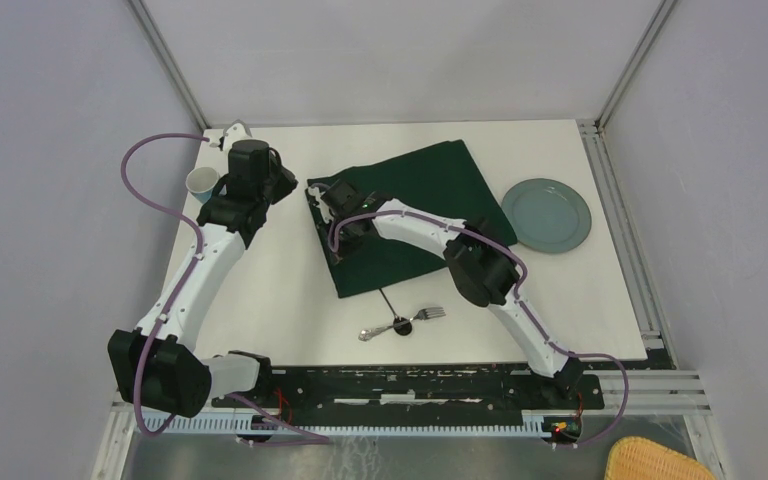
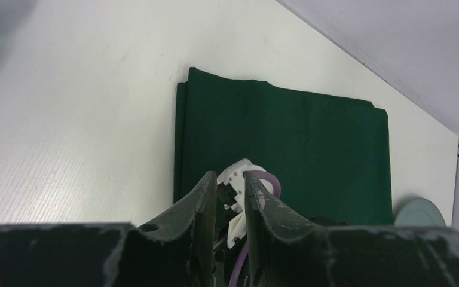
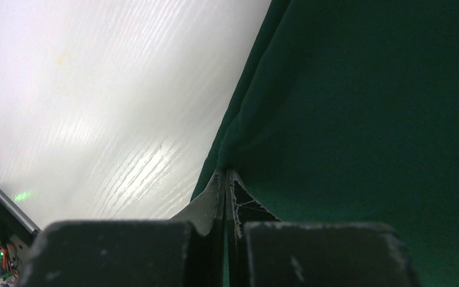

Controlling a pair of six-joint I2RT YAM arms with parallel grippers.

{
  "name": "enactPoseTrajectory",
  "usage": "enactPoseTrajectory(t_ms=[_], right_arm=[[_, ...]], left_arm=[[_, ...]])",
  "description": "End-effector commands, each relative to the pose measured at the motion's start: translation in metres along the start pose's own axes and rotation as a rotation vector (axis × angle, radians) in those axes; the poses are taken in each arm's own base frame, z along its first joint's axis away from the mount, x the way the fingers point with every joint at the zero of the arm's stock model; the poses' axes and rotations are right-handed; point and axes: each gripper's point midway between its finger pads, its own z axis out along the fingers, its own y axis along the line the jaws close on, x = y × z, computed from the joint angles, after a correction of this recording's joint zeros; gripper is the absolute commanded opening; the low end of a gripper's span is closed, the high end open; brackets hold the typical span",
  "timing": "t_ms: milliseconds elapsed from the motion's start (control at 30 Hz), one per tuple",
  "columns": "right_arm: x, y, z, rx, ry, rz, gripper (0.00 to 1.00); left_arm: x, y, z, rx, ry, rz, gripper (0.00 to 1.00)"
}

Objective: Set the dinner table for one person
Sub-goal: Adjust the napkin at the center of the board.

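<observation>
A dark green cloth point(image 1: 430, 190) lies askew on the white dinner table point(image 1: 280, 290), its left edge rumpled. My right gripper point(image 1: 325, 202) reaches across the cloth to that left edge. The right wrist view shows the right gripper point(image 3: 226, 172) shut on the edge of the cloth point(image 3: 364, 119), with a pinch of fabric between the tips. My left gripper point(image 1: 282, 185) hovers to the left of the cloth at the table's far left. In the left wrist view the left gripper point(image 2: 231, 176) points at the cloth point(image 2: 311, 137), slightly open, with nothing between its fingers.
A grey-green plate point(image 1: 547, 215) sits at the right of the table. A pale cup point(image 1: 200, 183) stands beside the left wrist. A fork point(image 1: 428, 314) and spoon point(image 1: 372, 332) lie near the front edge. A wicker basket point(image 1: 660, 460) sits off the table at bottom right.
</observation>
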Motion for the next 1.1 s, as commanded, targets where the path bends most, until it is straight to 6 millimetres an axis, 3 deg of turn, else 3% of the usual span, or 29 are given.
enactPoseTrajectory(t_ms=[0, 333, 533, 733, 800, 867, 967, 1067], right_arm=[[0.000, 0.027, -0.027, -0.031, -0.012, -0.023, 0.00], [0.001, 0.047, -0.050, -0.049, -0.033, -0.025, 0.00], [0.014, 0.058, -0.061, -0.065, -0.020, -0.022, 0.00], [0.037, 0.059, -0.040, -0.078, 0.040, -0.012, 0.00], [0.043, 0.061, -0.031, -0.095, 0.069, -0.002, 0.07], [0.049, 0.061, -0.024, -0.101, 0.096, 0.010, 0.26], [0.049, 0.057, -0.022, -0.081, 0.091, 0.017, 0.28], [0.036, 0.053, -0.035, -0.041, 0.033, 0.002, 0.30]], left_arm=[[-0.011, -0.009, 0.002, 0.036, -0.032, 0.007, 0.31], [-0.012, -0.011, 0.003, 0.041, -0.033, 0.001, 0.31], [-0.012, -0.012, 0.004, 0.041, -0.035, -0.001, 0.31], [-0.010, -0.012, 0.006, 0.044, -0.027, -0.003, 0.31], [-0.010, -0.012, 0.007, 0.044, -0.026, -0.003, 0.31], [-0.010, -0.013, 0.006, 0.045, -0.027, 0.000, 0.31], [-0.012, -0.011, 0.004, 0.037, -0.032, 0.006, 0.31], [-0.012, -0.010, 0.004, 0.037, -0.032, 0.007, 0.32]])
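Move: The right hand's closed fingers are at the left edge of the green napkin, whose middle lies about 17 cm to their right, 10 cm ahead and scarcely lower. The fork lies about 18 cm back and 16 cm to the right, with the spoon crossing it, its middle some 13 cm back and 13 cm right. From the idle left hand, the napkin's middle is about 26 cm right, 3 cm ahead and 24 cm below. Back towards the robot's own side, about 8 cm in all, the right hand draws the napkin by its left edge, keeping its pinch. Partway it rises some 3 cm while still going back, then sinks almost as far with a slight wrist tilt, and near the end the fingers open about a quarter at the cloth's edge. ##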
